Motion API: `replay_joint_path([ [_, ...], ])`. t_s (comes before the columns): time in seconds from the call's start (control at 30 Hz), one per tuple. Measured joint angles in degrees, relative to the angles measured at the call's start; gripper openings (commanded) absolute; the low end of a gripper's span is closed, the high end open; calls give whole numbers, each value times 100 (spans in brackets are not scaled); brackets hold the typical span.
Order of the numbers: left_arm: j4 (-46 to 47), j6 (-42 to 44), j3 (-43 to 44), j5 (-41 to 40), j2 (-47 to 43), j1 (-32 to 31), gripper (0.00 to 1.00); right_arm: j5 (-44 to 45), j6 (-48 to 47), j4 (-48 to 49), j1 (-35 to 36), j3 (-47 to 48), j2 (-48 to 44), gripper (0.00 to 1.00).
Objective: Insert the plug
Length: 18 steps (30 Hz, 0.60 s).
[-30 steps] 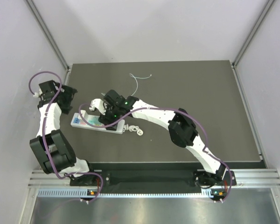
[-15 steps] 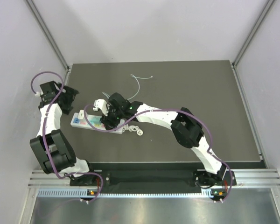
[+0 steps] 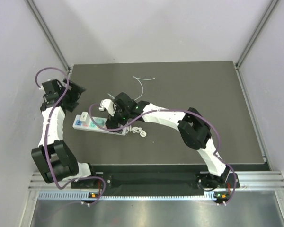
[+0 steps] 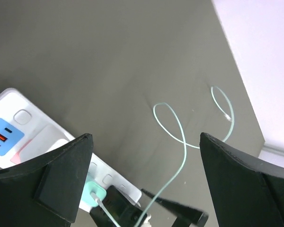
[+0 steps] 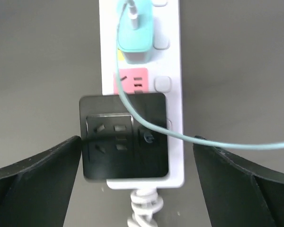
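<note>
The plug (image 5: 118, 156) is a black cube with socket holes on its top face. It sits on the end socket of the white power strip (image 5: 175, 61). My right gripper (image 5: 137, 142) hangs right over it, open, with a finger (image 5: 33, 189) on each side and a gap to the cube. In the top view that gripper (image 3: 112, 109) covers the strip's right end. My left gripper (image 4: 145, 137) is open and holds nothing; it looks down on the strip (image 4: 19, 127) and the black plug (image 4: 114, 208) from the far left (image 3: 76, 93).
A teal charger (image 5: 135, 42) sits in the strip two sockets away from the plug, and its thin pale wire (image 5: 217, 144) loops across the mat (image 3: 139, 85). The strip's coiled white cord (image 3: 138, 132) lies at its right end. Walls close in on both sides.
My right gripper has opened and let go of the black plug, which stays on the strip. The left arm has swung a little to the right.
</note>
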Motion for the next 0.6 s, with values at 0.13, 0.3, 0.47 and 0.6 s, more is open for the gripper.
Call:
replay_joint_path([
  [0.13,-4,232,136,203,-310,-50,98,7,35,-164,-74,-190,-420,100],
  [0.3,7,782,487,588,-448,-422,98,59,433,-92,-87,-927,-1650,100],
  [0.47,-74,1464,343,809,-885,-1447,98,518,1316,590,-216,-2887,-3696,100],
  [0.6,59,1829,-192,1499,-1580,-1910,98,1360,1980,533,-352,-4151,-5305,100],
])
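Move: The black adapter sits on the right end of the power strip, already let go, about 3 cm left of the right fingertips, a centimetre lower and level fore and aft. From the right hand, the teal plug is about 11 cm left and 1 cm ahead, and the coiled white cord some 10 cm right, 3 cm back and 6 cm lower. From the left hand, the black adapter is roughly 18 cm right, 11 cm back and 12 cm lower. The black adapter is left on the strip as the right hand, fingers already wide, rises off it and then sweeps right over the coiled cord, some 14 cm up and 18 cm right, drawing slightly back and turning clockwise. The left hand, open and empty, lifts first, then swings about 16 cm right and a little back towards the strip's right end, turning some 40 degrees clockwise. ##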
